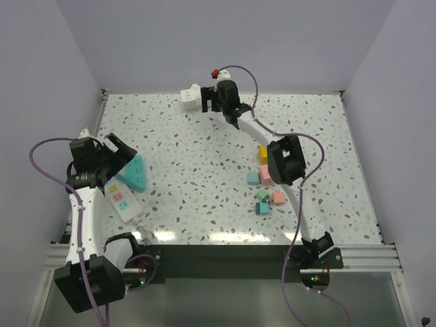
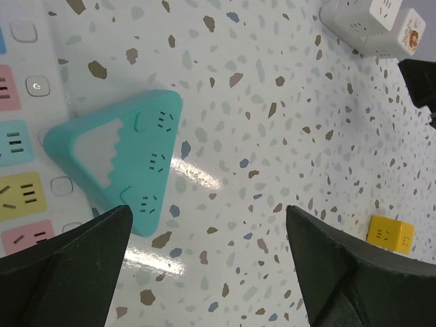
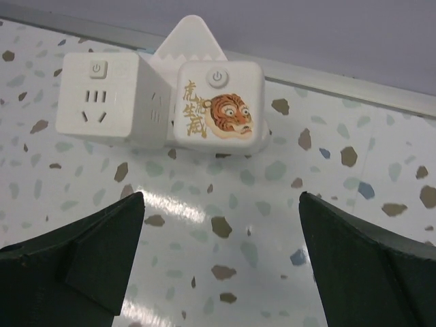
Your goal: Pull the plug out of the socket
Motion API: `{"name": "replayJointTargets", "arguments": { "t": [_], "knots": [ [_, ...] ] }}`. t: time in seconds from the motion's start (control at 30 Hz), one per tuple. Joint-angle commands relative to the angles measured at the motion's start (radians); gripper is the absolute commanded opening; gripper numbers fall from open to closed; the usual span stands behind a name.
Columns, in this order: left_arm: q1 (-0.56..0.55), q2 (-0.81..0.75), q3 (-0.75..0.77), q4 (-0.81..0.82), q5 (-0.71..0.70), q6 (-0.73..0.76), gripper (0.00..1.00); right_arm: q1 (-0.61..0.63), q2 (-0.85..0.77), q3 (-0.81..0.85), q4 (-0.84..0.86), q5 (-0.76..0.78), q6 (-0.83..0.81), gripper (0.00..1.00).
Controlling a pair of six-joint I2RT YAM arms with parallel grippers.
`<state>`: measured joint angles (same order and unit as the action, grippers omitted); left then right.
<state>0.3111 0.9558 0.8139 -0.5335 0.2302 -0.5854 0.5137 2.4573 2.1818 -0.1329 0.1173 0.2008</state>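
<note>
A white triangular socket (image 3: 188, 39) lies at the table's far edge with two cube adapters against it: a plain white cube (image 3: 102, 95) and a cube with a tiger picture (image 3: 218, 109). The cluster also shows in the top view (image 1: 191, 97). My right gripper (image 3: 221, 201) is open and empty just in front of the tiger cube, and it shows in the top view (image 1: 210, 101). A teal triangular socket (image 2: 116, 157) lies against a white power strip (image 2: 20, 136) with coloured outlets. My left gripper (image 2: 208, 218) is open and empty beside the teal socket.
Several small coloured cube adapters lie at mid-right: yellow (image 1: 263, 154), pink (image 1: 253, 178), salmon (image 1: 278, 198), green (image 1: 262, 195). The yellow one also shows in the left wrist view (image 2: 390, 235). The back wall rail runs right behind the white cluster.
</note>
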Motion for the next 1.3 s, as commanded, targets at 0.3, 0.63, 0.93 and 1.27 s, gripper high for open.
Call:
{"name": "replayJointTargets", "arguments": {
  "t": [0.3,0.63,0.93,1.27],
  "knots": [
    [0.003,-0.052,-0.033,0.121,0.050,-0.111,1.00,0.052,0.322,0.303,0.355,0.329,-0.087,0.98],
    [0.003,-0.009,-0.038,0.113,0.040,-0.106,1.00,0.031,0.381,0.335,0.447,0.200,-0.017,0.96],
    [0.003,0.003,-0.056,0.106,0.047,-0.108,1.00,0.025,0.434,0.385,0.457,0.200,0.037,0.71],
    [0.003,-0.008,-0.048,0.128,0.070,-0.096,1.00,0.014,0.286,0.179,0.469,0.062,0.011,0.09]
  ]
}}
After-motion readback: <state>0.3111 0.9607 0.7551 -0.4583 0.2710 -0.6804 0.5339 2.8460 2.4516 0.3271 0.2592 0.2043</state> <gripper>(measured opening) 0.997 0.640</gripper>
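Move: For the open right hand, the tiger-faced plug lies about 7 cm ahead, 3 cm to the left and 4 cm lower. The socket block stands some 8 cm to the left of the plug and perhaps 1 cm nearer the robot; the white triangle rises behind them, about 4 cm beyond the plug and 4 cm left of it. From the left hand the plug is roughly 36 cm ahead, 30 cm right and 8 cm down. The right fingers come to pinch the plug by its left and right sides. Wide open, the hand dives forward, down and somewhat left, then eases on forward while climbing back about 3 cm, ending some 7 cm farther out; the fingertips tip up nearly 20 degrees to almost level, the wrist turns slightly clockwise, and only then do the fingers close to about two thirds. ##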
